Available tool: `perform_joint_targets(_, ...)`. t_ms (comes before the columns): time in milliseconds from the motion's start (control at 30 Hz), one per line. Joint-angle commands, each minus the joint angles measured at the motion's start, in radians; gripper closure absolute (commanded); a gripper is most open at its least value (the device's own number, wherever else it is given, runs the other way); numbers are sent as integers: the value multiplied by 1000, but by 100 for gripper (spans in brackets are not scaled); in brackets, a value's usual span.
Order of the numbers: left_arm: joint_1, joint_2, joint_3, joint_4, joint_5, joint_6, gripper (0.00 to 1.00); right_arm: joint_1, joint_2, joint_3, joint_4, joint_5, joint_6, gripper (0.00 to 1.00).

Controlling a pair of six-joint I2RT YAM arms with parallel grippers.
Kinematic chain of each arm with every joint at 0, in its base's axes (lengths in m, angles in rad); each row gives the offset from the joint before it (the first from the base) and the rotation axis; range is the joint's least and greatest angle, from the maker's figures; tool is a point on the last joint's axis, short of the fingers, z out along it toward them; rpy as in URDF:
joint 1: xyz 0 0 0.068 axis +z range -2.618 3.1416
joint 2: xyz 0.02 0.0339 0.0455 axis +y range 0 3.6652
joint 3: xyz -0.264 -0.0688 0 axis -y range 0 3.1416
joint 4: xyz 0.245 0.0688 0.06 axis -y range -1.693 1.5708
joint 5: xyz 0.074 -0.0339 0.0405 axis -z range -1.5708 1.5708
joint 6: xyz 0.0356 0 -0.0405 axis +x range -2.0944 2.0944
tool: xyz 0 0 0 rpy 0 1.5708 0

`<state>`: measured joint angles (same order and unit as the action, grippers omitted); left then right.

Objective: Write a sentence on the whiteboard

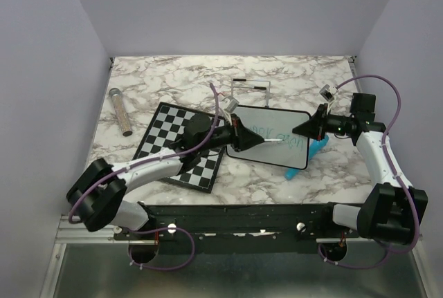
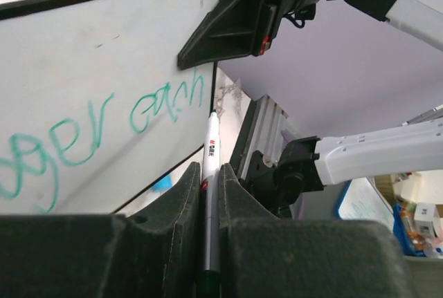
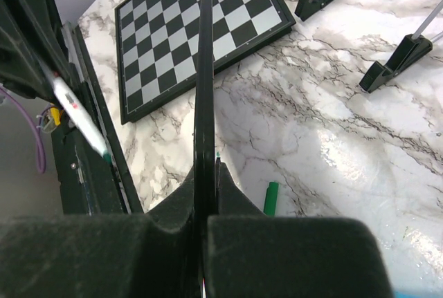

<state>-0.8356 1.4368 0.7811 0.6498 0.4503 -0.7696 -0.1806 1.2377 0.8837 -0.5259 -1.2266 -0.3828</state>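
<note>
The whiteboard [image 1: 273, 139] is held tilted above the table, and my right gripper [image 1: 299, 131] is shut on its right edge. The right wrist view shows the board edge-on as a thin black frame [image 3: 205, 90] pinched in that gripper [image 3: 205, 173]. My left gripper [image 1: 257, 141] is shut on a white marker [image 2: 210, 173], whose tip sits clear of the board face in front of the lettering. The sentence [image 2: 166, 104] shows as teal-green handwriting on the whiteboard [image 2: 90, 56]. The right gripper's fingers [image 2: 228, 28] clamp the board's edge to the right of the marker.
A checkered chessboard [image 1: 181, 144] lies under my left arm, left of the board. A speckled cylinder [image 1: 122, 111] lies at the far left. A wire stand [image 1: 249, 90] is behind the board. A green cap [image 3: 270, 198] and a teal object [image 1: 315, 149] lie on the marble.
</note>
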Motion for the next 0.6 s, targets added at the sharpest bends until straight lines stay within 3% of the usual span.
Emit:
perform_joint_targets(0,68,-150,-149,-93,27,87,100,-2,-26,24,-19,6,-21,99)
perform_joint_targets(200,179,-323,-276,-179,27,165,100,-19,-35,63,-78,33,-83,99)
perform_joint_targets(300,205,-349,-342,-116,39,171,100,-34,-30,93,-147,45,-177,100)
perform_joint_targets(400,210,-378,-393,-49,50,191,100,-74,-1,133,-245,29,-240,99)
perform_joint_targets(567,216,-380,-456,-6,62,240,100,-118,101,222,-518,13,-491,99)
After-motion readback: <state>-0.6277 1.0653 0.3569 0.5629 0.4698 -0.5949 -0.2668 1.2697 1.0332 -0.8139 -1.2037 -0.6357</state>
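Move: My left hand, holding the marker already clear of the whiteboard, is in front of it: the board's middle is about 4 cm ahead, 3 cm right and 6 cm lower. The right gripper on its right edge is about 6 cm ahead, 14 right, 5 lower. Some 20 cm below me, the chessboard is 26 cm left, 7 ahead. For my right hand, the board's middle is 12 cm left, 2 back, slightly below. I draw my left hand away from the writing, leftwards across the front of the whiteboard by about 12 cm, sinking nearly 8 cm on the way and swinging the marker some 10 degrees counter-clockwise; the fingers keep their hold. Late on, my right hand, still pinching the board's edge, carries it about 3 cm right and slightly up, tipping it a little. ##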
